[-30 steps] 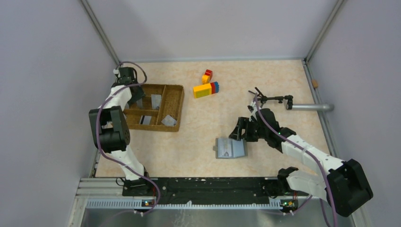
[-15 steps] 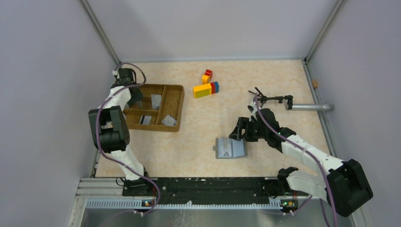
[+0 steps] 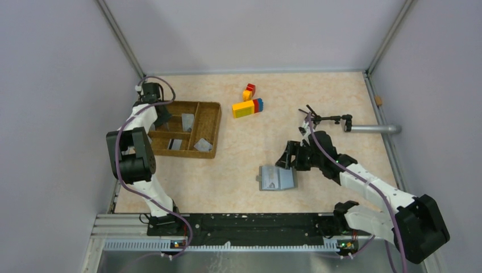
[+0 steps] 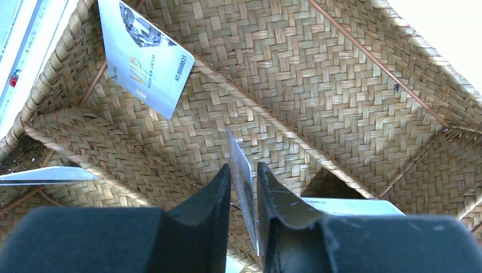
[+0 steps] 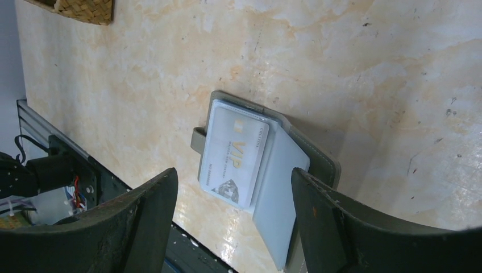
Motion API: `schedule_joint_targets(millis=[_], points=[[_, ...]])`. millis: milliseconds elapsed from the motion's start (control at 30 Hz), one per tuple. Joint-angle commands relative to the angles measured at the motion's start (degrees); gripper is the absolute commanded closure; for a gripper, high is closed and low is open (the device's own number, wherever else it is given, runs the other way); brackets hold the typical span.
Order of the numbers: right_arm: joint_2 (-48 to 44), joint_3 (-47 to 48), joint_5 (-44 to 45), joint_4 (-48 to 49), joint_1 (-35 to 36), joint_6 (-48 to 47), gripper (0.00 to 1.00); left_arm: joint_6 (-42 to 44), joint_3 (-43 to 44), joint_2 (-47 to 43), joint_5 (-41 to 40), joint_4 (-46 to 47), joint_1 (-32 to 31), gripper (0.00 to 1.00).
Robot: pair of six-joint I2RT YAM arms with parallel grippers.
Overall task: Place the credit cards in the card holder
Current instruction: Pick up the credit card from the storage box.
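The card holder (image 3: 277, 178) lies open on the table, its grey-blue panels up, with one credit card (image 5: 236, 153) on its left panel. My right gripper (image 5: 233, 173) hovers open right over it, one finger on each side, touching nothing. My left gripper (image 4: 243, 168) reaches into the back left compartment of the wicker tray (image 3: 211, 122). Its jaws stand narrowly on either side of a credit card (image 4: 239, 149) standing on edge, with a thin gap still showing beside the left finger. Other cards (image 3: 187, 121) (image 3: 175, 144) (image 3: 202, 145) lie in the tray.
Coloured toy bricks (image 3: 248, 106) lie to the right of the tray, near its back corner. A black clamp (image 3: 327, 119) and a metal tube (image 3: 372, 129) stick in from the right wall. The dark rail (image 3: 244, 224) with the arm bases runs along the near edge.
My left gripper's jaws have narrowed around the upright card in the tray. The right arm and the card holder have not moved.
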Motion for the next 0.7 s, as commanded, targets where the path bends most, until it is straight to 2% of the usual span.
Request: schedule_joint_targets(millis=[0, 67, 267, 533, 667], points=[[-2.0, 0.0, 0.9, 0.7, -0.7, 0.3, 0.28, 0.1, 0.0, -0.6, 0.4, 1.8, 0.4, 0.78], [-2.2, 0.1, 1.2, 0.3, -0.6, 0.3, 0.28, -0.1, 0.4, -1.5, 0.9, 1.3, 0.5, 0.81], [-3.2, 0.5, 2.4, -1.1, -0.7, 0.3, 0.28, -0.1, 1.4, -5.3, 1.8, 0.2, 0.9, 1.0], [-5.6, 1.2, 4.2, -3.9, -0.7, 0.4, 0.28, 0.9, 0.5, -12.3, 2.7, -1.2, 1.4, 1.0], [-7.6, 3.3, 6.6, -7.0, -0.7, -0.9, 0.28, 1.5, 0.2, -18.5, 7.5, -2.0, 1.4, 1.0]])
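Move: The upright credit card to be taken already stands between the left hand's half-closed fingers, its middle about 1 cm below the hand point and neither ahead nor to the side. Level with it in the storage box, a left card leans some 7 cm to the left; a right card stands roughly 8 cm to the right and 1 cm back. From the right hand, the upright card lies about 19 cm ahead, 49 cm left and a little lower. The upright card is pinched by its two faces as the left fingers finish closing, the hand staying put over the compartment. Then the left hand draws the card straight up out of the box by about 8 cm, gathering speed, while the wrist tips the fingertips outward some 10 degrees. The right hand, still open by the card holder, eases barely 1.5 cm to its right. ##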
